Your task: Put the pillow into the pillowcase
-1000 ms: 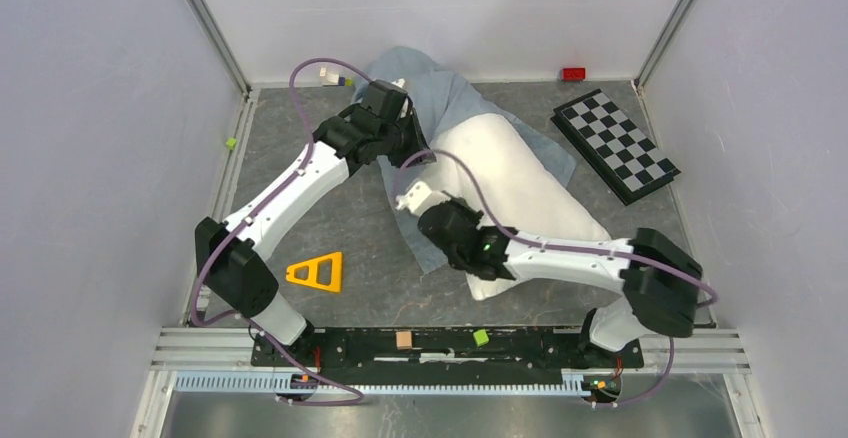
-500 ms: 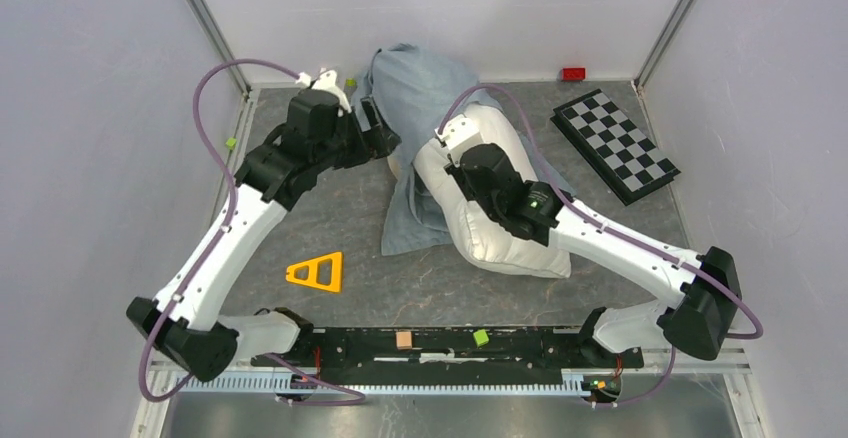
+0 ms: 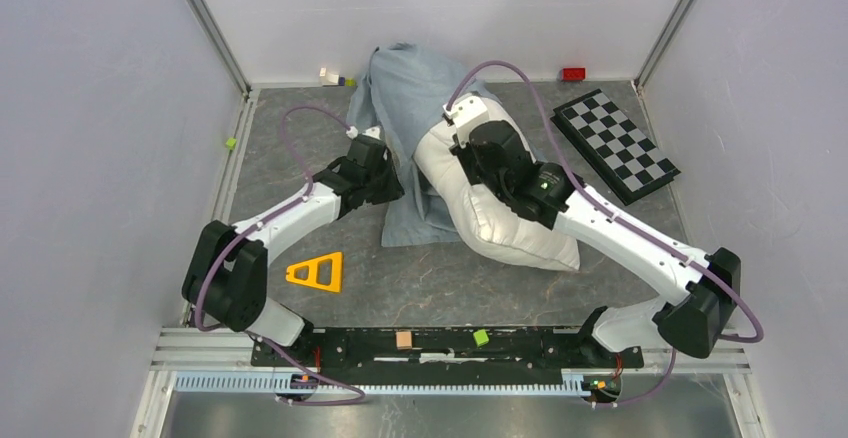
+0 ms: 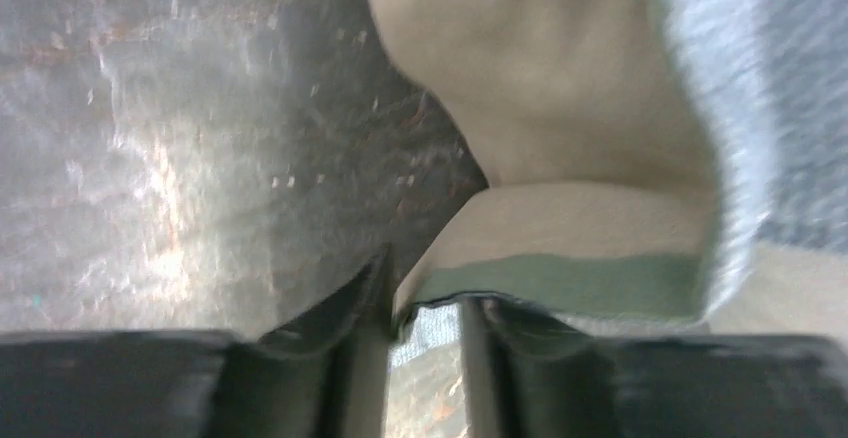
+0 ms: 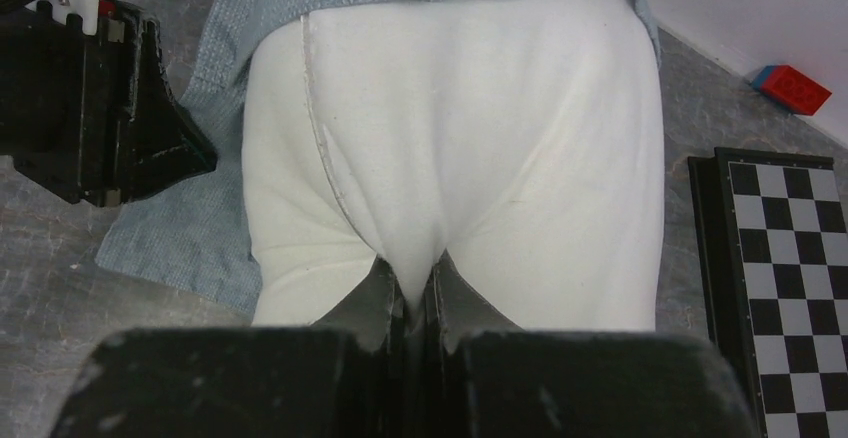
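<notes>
The white pillow [image 3: 505,223] lies slanted across the middle of the table, its far end under the light blue-grey pillowcase [image 3: 410,88]. My right gripper [image 3: 458,143] sits on the pillow's upper part. In the right wrist view it [image 5: 410,293] is shut on a pinched fold of the pillow [image 5: 470,138], with the pillowcase [image 5: 190,228] spread at the left. My left gripper [image 3: 392,186] is at the case's left edge. Its jaws [image 4: 428,303] stand apart, with the beige and green hem of the pillowcase [image 4: 560,198] resting at the fingertips.
A black-and-white checkered board [image 3: 614,144] lies at the back right, with a red block [image 3: 573,74] behind it. An orange triangle [image 3: 318,271] is near the left arm. Small blocks [image 3: 335,78] sit at the back wall and a green one [image 3: 230,143] at the left wall.
The left arm swung from the middle of the case, by the pillow's end, left and down to its left edge, and its jaws opened wide, then narrowed. The right gripper stayed on the pillow, shifting slightly toward the case.
</notes>
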### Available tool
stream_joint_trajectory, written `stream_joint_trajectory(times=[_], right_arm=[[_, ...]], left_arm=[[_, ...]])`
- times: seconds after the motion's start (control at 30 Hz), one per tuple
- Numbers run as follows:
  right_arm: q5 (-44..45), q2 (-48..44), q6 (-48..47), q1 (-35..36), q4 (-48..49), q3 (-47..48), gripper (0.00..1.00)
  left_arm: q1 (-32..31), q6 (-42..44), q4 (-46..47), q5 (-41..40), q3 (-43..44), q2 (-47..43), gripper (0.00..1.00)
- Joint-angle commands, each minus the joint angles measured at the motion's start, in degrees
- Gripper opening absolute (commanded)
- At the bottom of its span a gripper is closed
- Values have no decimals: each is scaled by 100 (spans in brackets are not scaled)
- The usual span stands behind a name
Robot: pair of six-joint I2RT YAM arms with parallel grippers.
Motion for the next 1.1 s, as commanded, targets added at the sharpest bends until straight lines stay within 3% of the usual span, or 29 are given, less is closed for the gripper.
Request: stream_joint_trajectory(times=[0.0, 0.03, 0.13, 0.27, 0.33, 0.47, 0.63, 0.93, 1.07], right_arm=[[153, 68, 54, -70, 384, 1099, 0], [262, 156, 53, -69, 249, 1339, 0], [368, 357, 112, -76, -35, 1966, 0], [516, 688, 297, -76, -145, 2392, 0], [599, 830, 429, -76, -207, 2507, 0], [852, 860, 667, -94, -218, 2430, 0], [1011, 375, 989, -146, 130, 1644, 0], [-588, 516, 1793, -929, 651, 656, 0], [-1765, 791, 1951, -1457, 1059, 369, 0]], left_arm=[[-173, -173, 1117, -45, 503, -261, 13], [-412, 91, 789, -110, 871, -419, 3], [-1363, 1025, -477, -36, 2369, -839, 2], [-2407, 1445, -1519, 458, 4445, -826, 3], [-2521, 1462, -1499, 684, 4759, -833, 2], [-2377, 1534, -2129, -40, 5201, -519, 2], [-2327, 1256, -2138, 794, 5567, -478, 2], [-2586, 1041, -2361, 2252, 7403, 231, 3], [-3017, 1212, -2539, 2061, 7816, 399, 3]])
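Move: The left hand's half-closed fingers are already around the pillowcase hem, only about 1 cm below the hand point; from there the pillow's middle lies some 19 cm to the right and roughly level fore and aft, and the yellow triangle 16 cm to the left and 15 cm back. The right hand already holds the pillow, whose middle is about 6 cm to its right, 4 cm back and 12 cm below; the pillowcase's middle lies some 12 cm ahead, 7 cm left and 15 cm below. The left fingers close and pinch the pillowcase hem, then the arm hoists it steeply, about 35 cm up, carrying it some 15 cm right towards the right hand and 10 cm back while the wrist turns clockwise and tips the fingers upward. The right hand keeps its pinch on the pillow, lifts it about 11 cm and then sinks most of that again, working some 5 cm forward beside the raised hem as its wrist rolls left side up. ##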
